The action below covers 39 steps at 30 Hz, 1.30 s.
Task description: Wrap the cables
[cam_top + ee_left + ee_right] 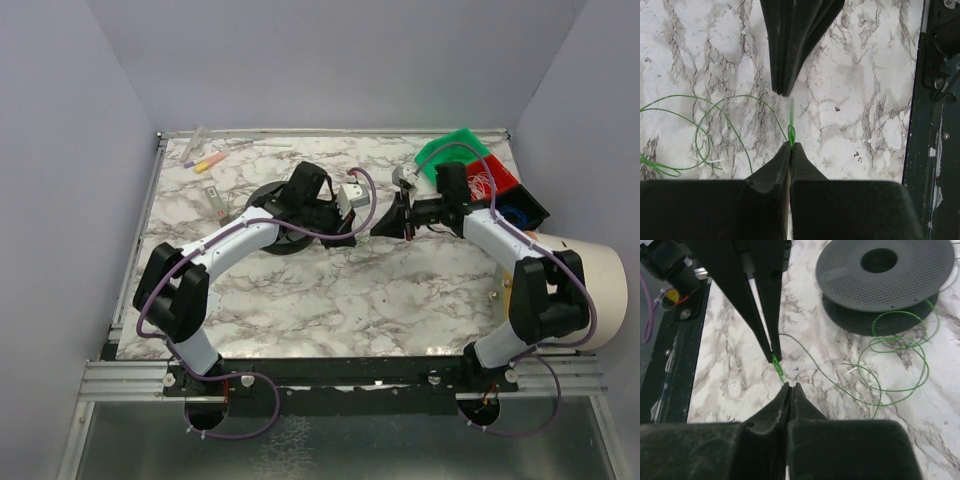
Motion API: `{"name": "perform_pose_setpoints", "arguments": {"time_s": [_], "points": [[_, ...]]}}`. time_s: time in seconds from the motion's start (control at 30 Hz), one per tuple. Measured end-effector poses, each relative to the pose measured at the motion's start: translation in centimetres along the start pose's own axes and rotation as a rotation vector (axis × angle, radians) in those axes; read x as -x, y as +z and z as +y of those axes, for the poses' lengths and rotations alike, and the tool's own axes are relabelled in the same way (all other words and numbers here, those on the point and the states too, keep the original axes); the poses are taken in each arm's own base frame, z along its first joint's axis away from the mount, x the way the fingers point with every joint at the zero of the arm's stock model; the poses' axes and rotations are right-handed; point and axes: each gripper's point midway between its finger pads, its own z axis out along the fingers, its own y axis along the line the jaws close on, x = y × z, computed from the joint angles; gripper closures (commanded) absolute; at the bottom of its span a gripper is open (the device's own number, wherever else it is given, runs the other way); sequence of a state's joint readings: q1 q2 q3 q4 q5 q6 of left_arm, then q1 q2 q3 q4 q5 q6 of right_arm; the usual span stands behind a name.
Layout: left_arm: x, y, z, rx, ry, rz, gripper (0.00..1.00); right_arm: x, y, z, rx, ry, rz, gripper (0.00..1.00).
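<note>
The cable in play is a hair-thin green wire lying in loose loops on the marble table. One short stretch is twisted and sticks out of the left gripper, its free end just short of the right gripper's tips. My left gripper is shut on one end of that twist. My right gripper is shut but empty, just beside the other end. From above, the left gripper and right gripper face each other at mid-table. The wire is too thin to show in the top view.
A black perforated spool stands beside the green loops, partly under the left arm. Green and red trays, a black bin and a white tub sit at right. Markers lie back left.
</note>
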<state>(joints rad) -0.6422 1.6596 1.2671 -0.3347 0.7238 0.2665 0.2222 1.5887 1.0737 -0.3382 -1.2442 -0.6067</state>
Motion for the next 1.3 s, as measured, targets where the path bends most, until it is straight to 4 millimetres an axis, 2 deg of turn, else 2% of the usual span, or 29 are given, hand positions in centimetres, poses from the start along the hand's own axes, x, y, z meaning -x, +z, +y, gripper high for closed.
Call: {"name": "perform_pose_setpoints", "arguments": {"time_s": [0.17, 0.23, 0.37, 0.47, 0.7, 0.97, 1.3], "points": [[-0.3, 0.0, 0.0, 0.003, -0.014, 0.005, 1.0, -0.4, -1.8, -1.1, -0.144, 0.045, -0.062, 0.98], [-0.4, 0.0, 0.0, 0.003, -0.022, 0.006, 1.0, 0.0, -2.2, -1.4, -0.189, 0.013, -0.068, 0.86], [-0.3, 0.0, 0.0, 0.003, -0.029, 0.004, 1.0, 1.5, -1.4, -1.0, -0.199, -0.129, -0.046, 0.76], [-0.3, 0.0, 0.0, 0.003, -0.036, 0.003, 1.0, 1.7, -0.3, -0.7, -0.197, -0.21, -0.019, 0.71], [-0.1, 0.1, 0.2, 0.017, -0.055, -0.003, 1.0, 1.0, 1.4, -0.6, -0.218, -0.337, 0.051, 0.68], [-0.2, 0.2, 0.2, 0.019, -0.068, -0.002, 1.0, 0.4, 0.8, -1.6, -0.275, -0.411, 0.097, 0.64], [-0.6, 0.5, 0.6, 0.028, -0.08, 0.009, 1.0, 1.6, 0.2, -0.7, -0.283, -0.489, 0.093, 0.56]]}}
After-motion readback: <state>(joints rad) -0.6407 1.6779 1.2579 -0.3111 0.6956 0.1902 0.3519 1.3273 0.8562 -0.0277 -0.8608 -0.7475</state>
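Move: My left fingers already hold the knotted green cable, its short tail sticking out to the right. From my shut right fingers, at that tail's end, the knot lies about 3 cm to the left and 1 cm back, roughly at their height. The loose green coils lie on the table some 8 cm ahead of my left hand, about level sideways and 7 cm lower; the spool stands about 9 cm ahead of that hand, 15 cm left, 5 cm lower. I draw my shut right hand away from the knot, about 2.5 cm right and forward, pulling the tail. Then I open its fingers to not quite half and swing back left some 4 cm, rolling the wrist about 30 degrees so its forward side rises; I finish by easing slightly right and up. My left hand keeps its pinch almost in place, sinking 1 cm. ##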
